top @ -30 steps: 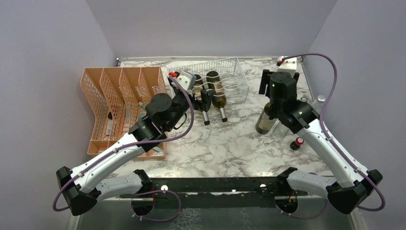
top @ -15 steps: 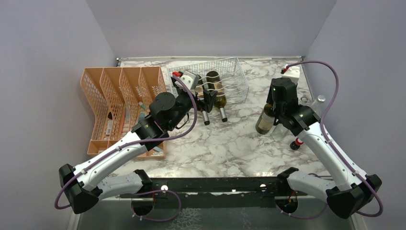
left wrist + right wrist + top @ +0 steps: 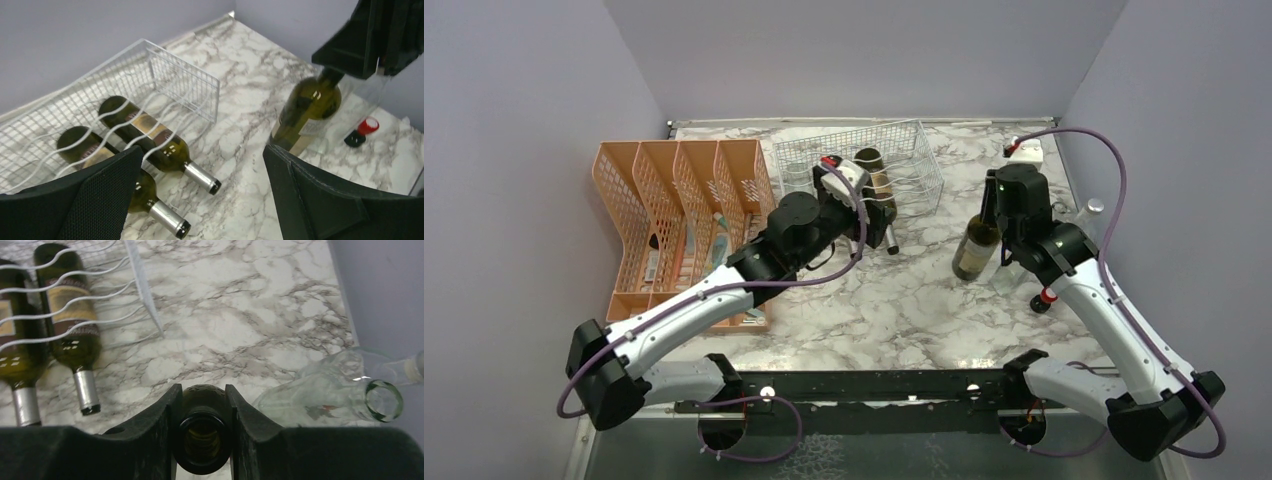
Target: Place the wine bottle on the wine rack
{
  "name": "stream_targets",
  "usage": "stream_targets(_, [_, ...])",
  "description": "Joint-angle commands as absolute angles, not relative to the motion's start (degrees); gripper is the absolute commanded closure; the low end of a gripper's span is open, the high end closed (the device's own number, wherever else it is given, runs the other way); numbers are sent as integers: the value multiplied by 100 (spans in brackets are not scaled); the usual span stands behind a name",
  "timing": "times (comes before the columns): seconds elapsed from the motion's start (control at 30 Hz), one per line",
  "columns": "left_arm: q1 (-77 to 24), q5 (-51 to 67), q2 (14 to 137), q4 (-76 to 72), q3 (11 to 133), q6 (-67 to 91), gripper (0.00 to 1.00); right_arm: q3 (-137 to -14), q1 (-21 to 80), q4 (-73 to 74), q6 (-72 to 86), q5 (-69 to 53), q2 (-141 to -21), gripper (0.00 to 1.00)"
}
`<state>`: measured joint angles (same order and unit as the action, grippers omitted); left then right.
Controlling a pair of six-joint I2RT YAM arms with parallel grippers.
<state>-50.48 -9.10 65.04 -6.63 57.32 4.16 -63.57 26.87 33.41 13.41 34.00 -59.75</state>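
Note:
A green wine bottle [image 3: 974, 254] stands upright on the marble table, right of centre. My right gripper [image 3: 992, 207] is shut on its neck from above. In the right wrist view both fingers press the neck just under the open mouth of the bottle [image 3: 202, 440], with the gripper [image 3: 202, 402] around it. The white wire wine rack [image 3: 911, 150] sits at the back centre and holds two bottles [image 3: 880, 186] lying down, necks toward me. My left gripper [image 3: 872, 212] hovers open over the rack's front. Its view shows the rack [image 3: 185, 80], the upright bottle [image 3: 307, 107] and nothing inside the gripper [image 3: 205, 200].
An orange mesh file organiser [image 3: 674, 205] stands at the left. A clear glass bottle [image 3: 340, 390] stands just right of the held bottle. A small red-capped item [image 3: 1046, 297] sits on the table near the right arm.
My right gripper has come down and closed on the wine bottle's neck. The left arm has moved slightly right and down, over the rack's front.

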Motion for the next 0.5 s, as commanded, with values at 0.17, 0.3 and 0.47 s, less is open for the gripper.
stream_targets(0.17, [-5078, 1237, 7666, -1906, 5170, 524, 1, -6901, 2679, 3345, 945, 899, -5563, 99])
stream_targets(0.3, [-5203, 1420, 8180, -2237, 5154, 654, 3, -6989, 2681, 3427, 936, 460, -5520, 99])
stream_targets(0.47, [-5280, 1250, 8538, -2672, 5040, 894, 2, -7140, 2681, 3536, 1026, 74, -5509, 99])
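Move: The wine bottle, held by its neck in the right hand, has its middle about 24 cm right, 3 cm ahead and 18 cm below the left hand. From the right hand, the left gripper is some 25 cm left, 4 cm back and 6 cm higher; the wine rack lies about 31 cm left, 20 cm ahead and 20 cm below, the red-capped bottle 20 cm right, 10 cm back and 23 cm below. Left hand, open, drops about 13 cm and goes 9 right towards the bottle; right hand swings it 7 left. ##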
